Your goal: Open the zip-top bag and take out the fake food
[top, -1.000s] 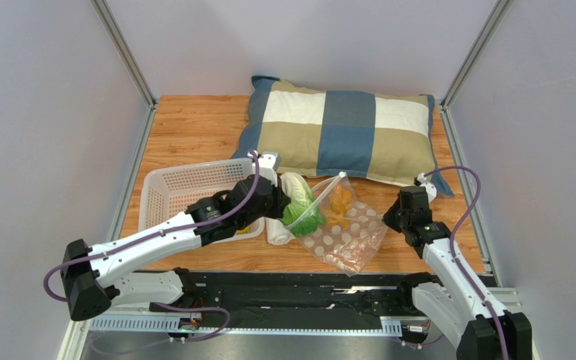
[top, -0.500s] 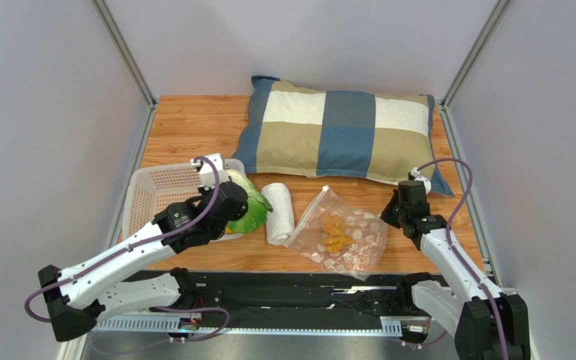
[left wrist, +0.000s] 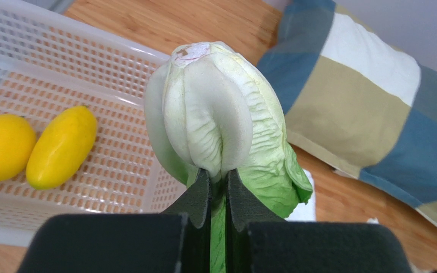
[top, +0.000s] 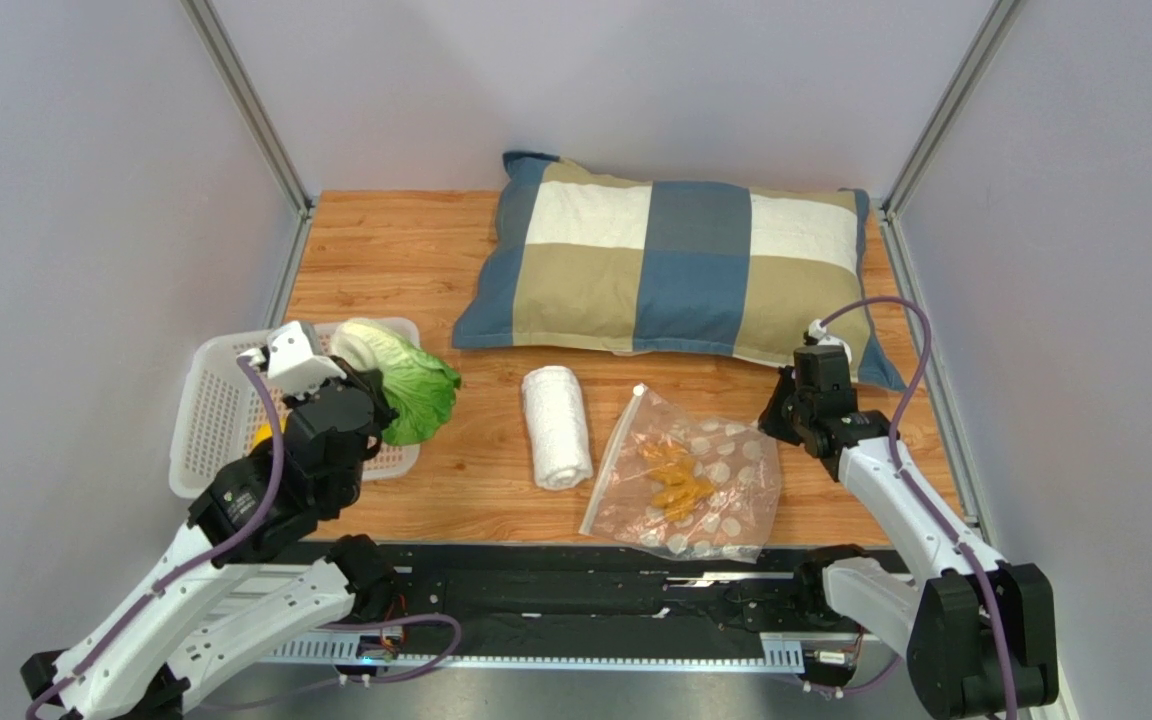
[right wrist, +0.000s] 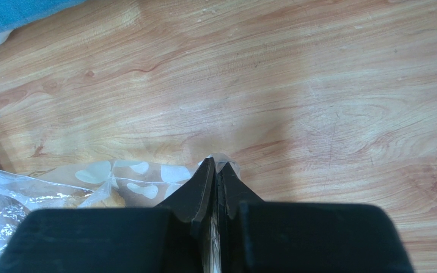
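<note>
The green-and-white cabbage [top: 399,384] [left wrist: 215,114] hangs above the right end of the white basket [top: 211,414], with my left gripper [top: 369,396] [left wrist: 218,173] shut on its leafy end. Two yellow lemons [left wrist: 1,147] [left wrist: 62,147] lie inside the basket. The clear, dotted zip-top bag [top: 710,488] [right wrist: 107,176] lies flat on the wood right of centre, its mouth toward the left, with orange-yellow pieces [top: 672,477] inside. My right gripper [top: 773,429] [right wrist: 217,165] is shut on the bag's far right corner, low over the table.
A rolled white towel [top: 555,428] lies between the basket and the bag. The checked pillow [top: 672,270] fills the back of the table. Grey walls close in on both sides, and the arms' black base rail runs along the near edge.
My left arm pulled the cabbage out of the bag and carried it left over the basket, which also slid left. The bag dropped flat. My right gripper drew slightly back, still pinching the corner.
</note>
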`<state>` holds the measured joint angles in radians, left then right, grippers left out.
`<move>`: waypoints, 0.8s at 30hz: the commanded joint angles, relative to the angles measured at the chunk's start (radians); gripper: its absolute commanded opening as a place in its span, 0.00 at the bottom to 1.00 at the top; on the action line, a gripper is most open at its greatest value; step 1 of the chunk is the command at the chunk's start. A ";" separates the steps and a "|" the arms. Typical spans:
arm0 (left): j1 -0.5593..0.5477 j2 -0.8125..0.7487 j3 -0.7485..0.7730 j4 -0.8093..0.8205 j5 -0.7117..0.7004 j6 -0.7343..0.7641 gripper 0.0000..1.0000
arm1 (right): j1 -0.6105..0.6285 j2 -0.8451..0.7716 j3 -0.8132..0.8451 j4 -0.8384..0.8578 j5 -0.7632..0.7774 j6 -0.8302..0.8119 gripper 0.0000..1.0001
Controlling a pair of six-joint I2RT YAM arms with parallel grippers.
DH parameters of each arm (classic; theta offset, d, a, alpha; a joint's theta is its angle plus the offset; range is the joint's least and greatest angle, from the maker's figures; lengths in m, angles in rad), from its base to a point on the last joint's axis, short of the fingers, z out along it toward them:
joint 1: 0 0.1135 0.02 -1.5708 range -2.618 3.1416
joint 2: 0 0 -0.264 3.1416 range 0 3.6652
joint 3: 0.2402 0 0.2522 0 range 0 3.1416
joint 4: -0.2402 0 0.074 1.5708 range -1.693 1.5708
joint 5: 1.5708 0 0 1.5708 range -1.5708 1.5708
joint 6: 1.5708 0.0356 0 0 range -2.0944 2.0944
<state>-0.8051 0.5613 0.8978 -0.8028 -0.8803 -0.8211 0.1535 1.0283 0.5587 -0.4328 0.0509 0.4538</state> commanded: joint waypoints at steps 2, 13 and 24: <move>0.007 0.121 0.116 -0.312 -0.287 -0.206 0.00 | -0.005 -0.033 0.032 -0.014 -0.008 -0.024 0.08; 0.172 0.480 0.076 -0.417 -0.255 -0.530 0.09 | -0.002 -0.076 0.070 -0.066 -0.037 0.005 0.36; 0.175 0.522 -0.021 -0.214 -0.060 -0.385 0.99 | 0.207 -0.204 0.222 -0.263 0.101 0.049 0.77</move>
<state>-0.6312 1.1042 0.8555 -1.0668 -1.0122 -1.2484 0.2707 0.8665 0.6792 -0.6193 0.0635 0.4709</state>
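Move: My left hand still grips the green cabbage; the white basket it goes to has its middle about 16 cm to the left, 6 cm ahead and 19 cm below. Two yellow fruits lie in it, about 22 cm left and 4 cm ahead; the towel roll is 18 cm right and 5 cm ahead. My right hand still pinches the bag's far right corner: the bag's middle lies about 11 cm left, 6 cm back and 3 cm below, its leftover food about 13 cm left and 6 cm back. I swing my left hand about 5 cm left while turning it some 30 degrees counter-clockwise and tipping the fingers down, then sink roughly 12 cm towards the basket, opening wide on the way down to let the cabbage go over its right-hand part. Meanwhile my right fingers open off the bag's corner and rise about 5 cm, easing slightly left over the bag. ##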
